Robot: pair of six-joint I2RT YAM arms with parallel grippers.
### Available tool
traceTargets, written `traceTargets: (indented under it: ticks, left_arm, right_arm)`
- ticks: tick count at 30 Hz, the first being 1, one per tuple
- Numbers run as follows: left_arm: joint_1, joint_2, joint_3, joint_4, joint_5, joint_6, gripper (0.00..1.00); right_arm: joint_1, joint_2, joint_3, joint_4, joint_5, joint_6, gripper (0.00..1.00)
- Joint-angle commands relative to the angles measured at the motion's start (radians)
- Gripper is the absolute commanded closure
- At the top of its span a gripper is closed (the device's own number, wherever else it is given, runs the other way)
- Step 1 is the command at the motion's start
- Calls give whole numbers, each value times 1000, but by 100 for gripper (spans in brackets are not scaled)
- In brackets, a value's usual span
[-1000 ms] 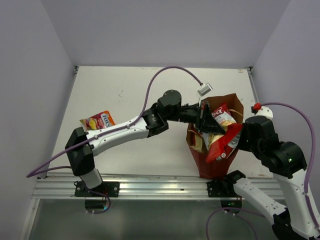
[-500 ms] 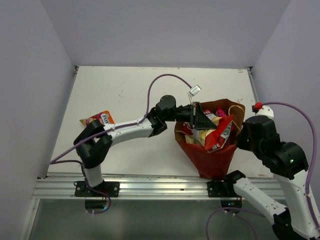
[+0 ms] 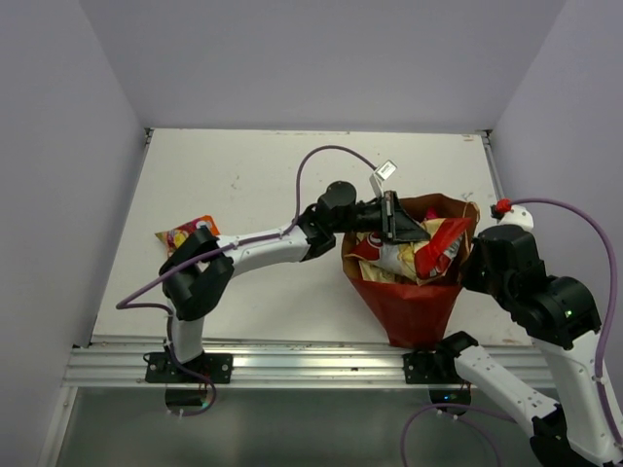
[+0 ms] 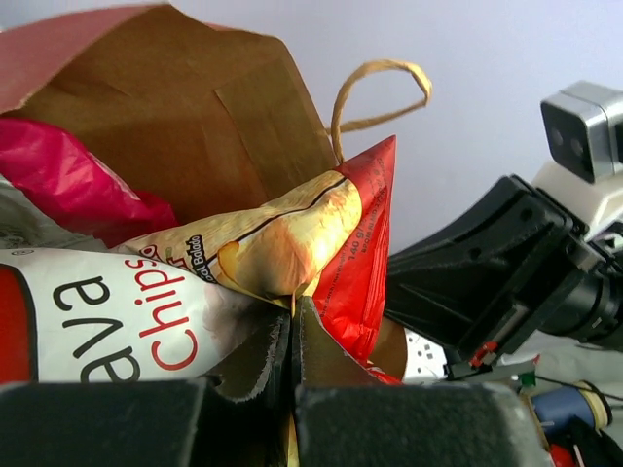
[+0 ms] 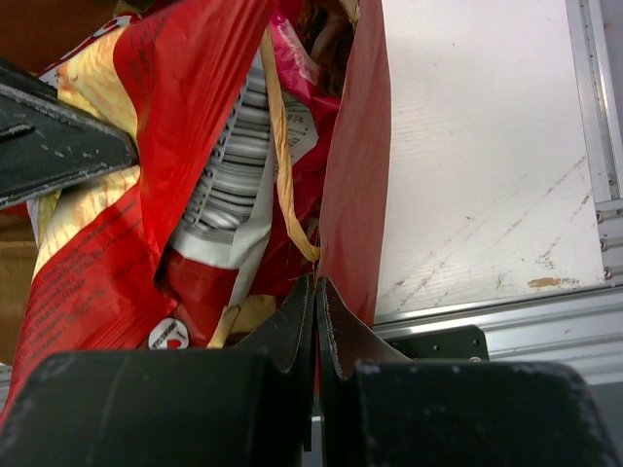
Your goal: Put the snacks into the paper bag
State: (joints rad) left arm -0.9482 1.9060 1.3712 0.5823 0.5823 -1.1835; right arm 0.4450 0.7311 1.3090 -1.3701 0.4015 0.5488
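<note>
The reddish-brown paper bag stands at the near right, mouth open. My left gripper reaches into the mouth, shut on the edge of a cream-and-orange packet with a red back. Beside it in the bag lie the red-and-white "Chips" packet and the magenta packet. My right gripper is shut on the bag's right rim, next to a twine handle. The small red-yellow packet lies on the table at the left, partly behind my left arm. No tan-and-blue packet shows.
The white table has grey walls on three sides and a metal rail along the near edge. My left arm's elbow sits low at the near left. A purple cable loops above the bag.
The left gripper has lowered the packet from above the bag into its mouth. The left elbow has swung up and right, now covering part of the small packet. The bag's mouth has widened leftward.
</note>
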Motion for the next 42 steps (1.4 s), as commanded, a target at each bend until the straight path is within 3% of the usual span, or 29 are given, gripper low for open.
traceTargets:
  ticks: [1,8,12,16,19,20,23,25,26,29,30,32,33,34,35,36,38,42]
  left_arm:
    - [17,-65,67,-28,-94,6,100]
    - [6,4,213,-379,-96,194,100]
    - [-53,14,333,-797,-198,419,100]
    - [-109,-10,371,-984,-295,547,99]
    - [-130,-97,367,-977,-378,602,49]
    - [-144,-146,379,-966,-410,619,23]
    - [-173,-202,506,-993,-534,670,11]
    - [-173,-223,627,-1053,-639,688,10]
    - [-173,-257,653,-1067,-682,720,1]
    - [-173,-362,651,-1056,-913,826,0]
    - [-172,-392,625,-1052,-1126,852,0]
    - [-117,-476,464,-1053,-1313,858,0]
    - [-53,-493,401,-1087,-1338,816,0]
    - [33,-499,303,-1140,-1298,755,0]
    - [259,-478,260,-1242,-1242,640,0]
    - [376,-454,221,-1281,-1122,606,0]
    - [628,-377,105,-1329,-1072,552,0]
    - [816,-328,-62,-1231,-1013,552,0]
  right_arm:
    - [1,5,7,-167,11,-10,100]
    - [1,8,-1,-158,10,-15,100]
    - [1,10,-2,-161,16,-23,100]
    - [1,7,-17,-152,11,-24,100]
    - [3,5,-30,-144,7,-24,100]
    - [1,7,-30,-142,7,-26,100]
    - [1,8,-33,-139,8,-26,100]
    - [1,10,-28,-141,8,-27,100]
    - [1,10,-27,-142,10,-29,100]
    - [1,11,-25,-141,10,-27,100]
    - [3,11,-24,-142,11,-27,100]
    - [1,10,-19,-145,11,-26,100]
    - [1,5,-17,-146,13,-23,100]
    - [1,4,-17,-144,13,-20,100]
    - [1,2,-14,-149,14,-18,100]
    - [1,2,-16,-149,16,-16,100]
    - [1,1,-11,-156,20,-15,100]
    - [1,4,-13,-159,22,-16,100]
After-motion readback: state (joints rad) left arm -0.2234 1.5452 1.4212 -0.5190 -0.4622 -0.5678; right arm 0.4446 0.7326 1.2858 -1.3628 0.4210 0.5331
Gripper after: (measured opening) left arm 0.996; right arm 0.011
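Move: The paper bag's middle is under the left gripper, some 3 cm back of it and 15 cm below; the gripper still pinches the cassava chips pack, whose middle lies about 3 cm back and 5 cm down. A pink pack pokes up roughly 6 cm ahead and 7 cm to the right. The orange candy pack, next to fetch, lies some 12 cm ahead, 55 cm to the left and 28 cm below. From the right gripper, the bag's middle is about 3 cm ahead, 6 cm left and 14 cm below. Ease the left gripper back and down about 4 cm into the bag mouth, fingertips tipping down, and open wide to let go of the cassava chips pack. Lift clear by over 20 cm, sweep fast some 48 cm left and then forward towards the orange candy pack, sinking at the end, fingers swinging round to point forward and down. Keep the right gripper shut on the bag's right rim. ##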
